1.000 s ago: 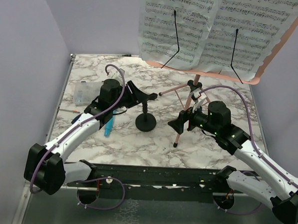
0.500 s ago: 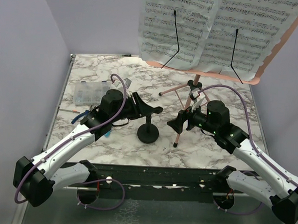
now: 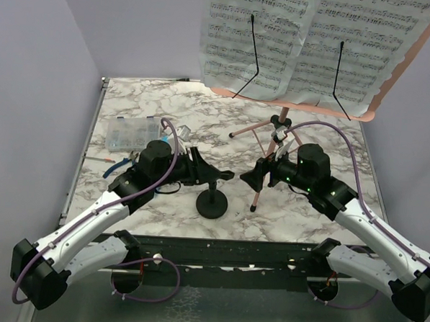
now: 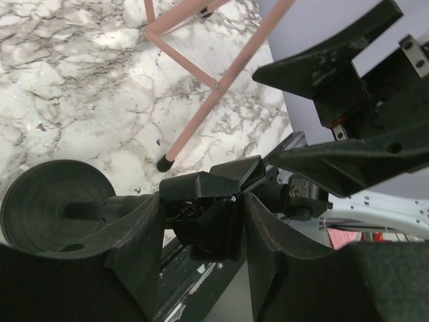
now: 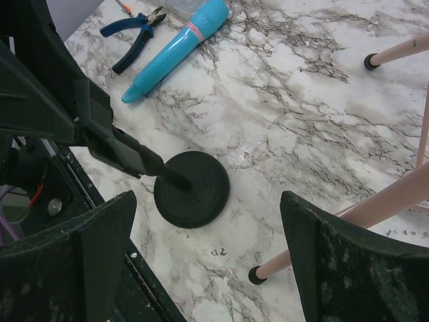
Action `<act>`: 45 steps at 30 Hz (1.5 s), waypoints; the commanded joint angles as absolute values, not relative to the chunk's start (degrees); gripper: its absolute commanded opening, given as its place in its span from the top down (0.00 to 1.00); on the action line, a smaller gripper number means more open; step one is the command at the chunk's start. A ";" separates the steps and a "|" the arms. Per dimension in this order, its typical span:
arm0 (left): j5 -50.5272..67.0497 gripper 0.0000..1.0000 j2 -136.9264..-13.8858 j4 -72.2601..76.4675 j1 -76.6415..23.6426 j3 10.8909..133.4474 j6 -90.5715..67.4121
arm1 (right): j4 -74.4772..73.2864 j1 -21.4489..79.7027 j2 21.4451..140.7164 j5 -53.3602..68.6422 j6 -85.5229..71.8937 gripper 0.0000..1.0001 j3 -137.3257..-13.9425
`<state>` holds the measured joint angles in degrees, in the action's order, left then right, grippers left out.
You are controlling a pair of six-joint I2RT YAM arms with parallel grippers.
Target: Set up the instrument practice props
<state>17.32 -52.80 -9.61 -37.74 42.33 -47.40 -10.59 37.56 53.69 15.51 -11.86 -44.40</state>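
Observation:
My left gripper (image 3: 202,172) (image 4: 201,209) is shut on the black clip at the top of the small black mic stand (image 4: 214,225). The stand's round base (image 3: 213,205) (image 5: 192,189) rests on the marble near the front edge. The right gripper (image 3: 253,179) (image 5: 208,204) hangs open just right of the stand, above the table with nothing in it. The blue toy microphone (image 5: 177,47) lies flat behind the base; my left arm hides it in the top view. The pink music stand (image 3: 406,66) holds the white sheet-music pages (image 3: 279,42), and one of its legs (image 3: 260,186) stands by the right gripper.
A clear compartment box (image 3: 130,133) sits at the back left. Blue-handled pliers (image 5: 137,33) lie beside the microphone. A pink leg tip (image 5: 255,275) rests close under the right gripper. The black rail (image 3: 225,252) runs along the near edge.
The left arm has carried the mic stand toward the near edge and a little right. The right arm has not moved.

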 commanded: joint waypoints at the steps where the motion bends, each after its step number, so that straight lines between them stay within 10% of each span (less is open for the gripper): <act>1: 22.79 0.91 -48.74 -7.02 -38.13 42.33 -46.63 | -9.59 37.88 54.05 16.75 -10.63 0.07 -45.43; 17: 29.59 0.88 -45.06 -7.51 -38.50 41.71 -45.53 | -9.76 37.88 53.97 16.33 -10.63 0.07 -45.27; 31: 32.50 0.55 -43.02 -10.09 -39.11 39.30 -40.83 | -10.61 37.88 53.54 14.95 -9.59 0.07 -45.54; 39: 29.72 0.03 -42.10 -10.28 -39.11 39.67 -39.40 | -10.66 37.88 53.29 14.58 -9.41 0.07 -45.48; 45: 23.01 0.01 -42.30 -10.46 -39.11 40.63 -36.61 | -10.70 37.88 52.93 14.48 -9.32 0.07 -45.20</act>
<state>28.93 -42.50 -11.60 -38.76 38.81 -39.51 -10.35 37.56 53.89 15.75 -10.39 -44.40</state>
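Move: My left hand already pinches the black stand by its head. The spot for its base is about 6 cm back from that hand and some 20 cm below, neither left nor right. The music stand's near foot is 16 cm to that hand's right, level fore and aft; the blue tube is about 14 cm ahead and 21 cm left. From my idle right hand the spot is roughly 8 cm back, 11 cm left and 20 cm below. I draw the black stand about 6 cm back towards the table's near edge with my left hand, rising some 2.5 cm as I go and turning about 15 degrees clockwise. Then I sink roughly 2 cm to set the base down, open my fingers wide around the stand's head and let go, easing up about 1 cm. ##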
